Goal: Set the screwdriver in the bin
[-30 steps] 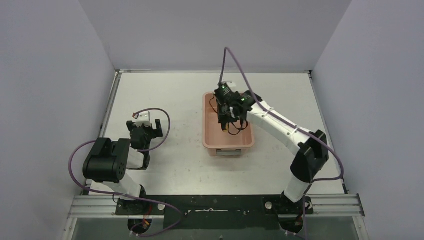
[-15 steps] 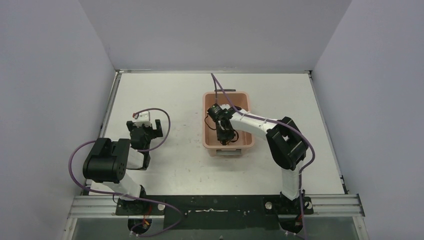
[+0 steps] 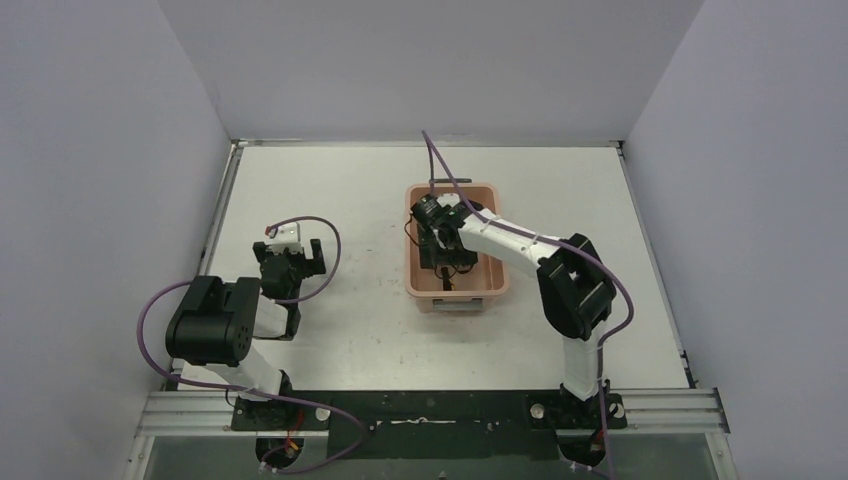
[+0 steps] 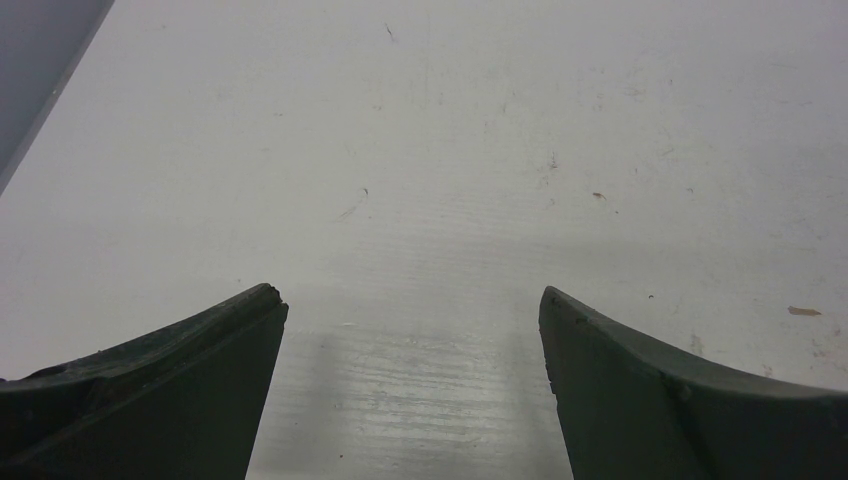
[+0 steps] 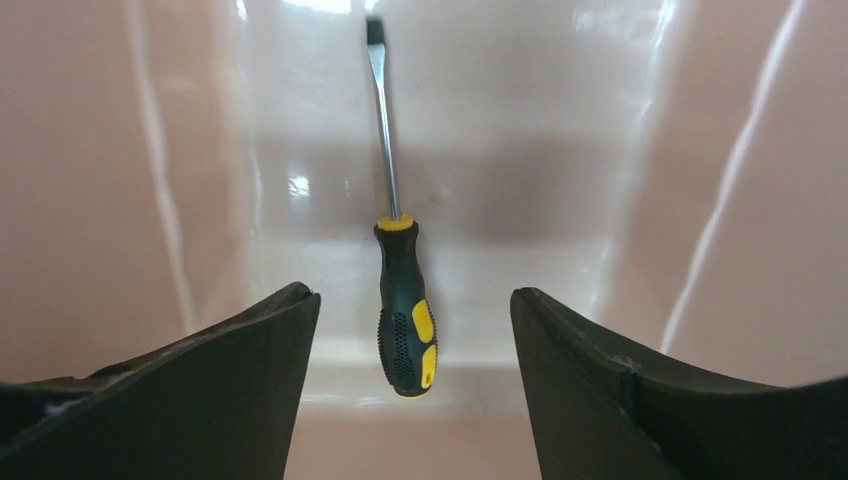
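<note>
The screwdriver, with a black-and-yellow handle and a thin metal shaft, lies flat on the floor of the salmon-pink bin. Its tip points away from my right gripper. The right gripper is open and hangs inside the bin, its fingers on either side of the handle end without touching it. In the top view the bin stands mid-table, the right gripper is in its middle, and the screwdriver is a dark sliver near the bin's near end. My left gripper is open and empty over bare table.
The left arm rests at the table's left, well apart from the bin. The right arm's purple cable loops over the bin's far end. Grey walls enclose the table on three sides.
The right arm folded in and its gripper dropped from above the bin into it, then drew back slightly toward the far end. The screwdriver now lies free on the bin floor. The left arm has not moved.
</note>
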You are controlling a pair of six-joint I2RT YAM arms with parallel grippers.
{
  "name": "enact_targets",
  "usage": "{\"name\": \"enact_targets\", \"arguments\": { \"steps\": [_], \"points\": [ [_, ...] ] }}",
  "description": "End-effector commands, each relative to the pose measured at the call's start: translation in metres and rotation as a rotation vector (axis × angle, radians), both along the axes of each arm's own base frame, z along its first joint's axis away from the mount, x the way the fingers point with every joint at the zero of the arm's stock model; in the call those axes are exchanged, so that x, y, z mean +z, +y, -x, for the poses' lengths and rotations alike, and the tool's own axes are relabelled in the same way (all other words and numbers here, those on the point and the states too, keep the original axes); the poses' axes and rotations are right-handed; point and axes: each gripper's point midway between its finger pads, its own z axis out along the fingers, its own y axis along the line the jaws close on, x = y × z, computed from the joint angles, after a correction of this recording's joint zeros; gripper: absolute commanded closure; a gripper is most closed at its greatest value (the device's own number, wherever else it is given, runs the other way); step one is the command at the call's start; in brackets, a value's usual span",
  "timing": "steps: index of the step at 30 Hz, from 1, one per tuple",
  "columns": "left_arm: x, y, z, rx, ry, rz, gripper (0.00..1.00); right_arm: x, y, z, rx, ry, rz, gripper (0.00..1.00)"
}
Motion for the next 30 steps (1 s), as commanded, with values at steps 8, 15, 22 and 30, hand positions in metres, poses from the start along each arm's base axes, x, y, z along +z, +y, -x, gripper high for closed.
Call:
{"name": "enact_targets", "arguments": {
  "steps": [8,15,22,30],
  "points": [
    [0.019,0.0,-0.009,0.004,-0.073,0.01,0.03,0.176,-0.018,-0.027,-0.084,-0.349,-0.129,0.0],
    [0.019,0.0,-0.009,0.003,-0.074,0.01,0.03,0.231,-0.1,-0.047,-0.195,-0.559,-0.202,0.0],
    [0.019,0.0,-0.009,0.004,-0.072,0.011,0.03,0.207,-0.221,-0.031,-0.371,-0.803,-0.154,0.0],
    [0.02,0.0,-0.009,0.004,-0.074,0.01,0.03,0.122,-0.247,0.007,-0.344,-0.877,-0.125,0.0]
  ]
}}
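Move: The right hand is inside the bin, and the screwdriver it has been freeing lies some 4 cm below it, about 1 cm ahead and 1 cm to its left. The bin's middle is roughly 4 cm ahead and 2 cm to the right, level in height. At that same distance ahead, the bin's right wall stands about 10 cm to the hand's right. From the left hand the screwdriver lies about 29 cm right, 5 cm back and 4 cm lower. The right hand, already clear of the screwdriver, rises about 22 cm out of the bin with a small drift forward, while the fingers spread the rest of the way to wide open. Already swinging right near the top, it passes over the right wall, draws back and sinks about 12 cm over the bare table, ending some 24 cm to the right of its start and 10 cm higher, with the fingers tipped up some 40 degrees to slant forward and the wrist turned about 20 degrees clockwise. ##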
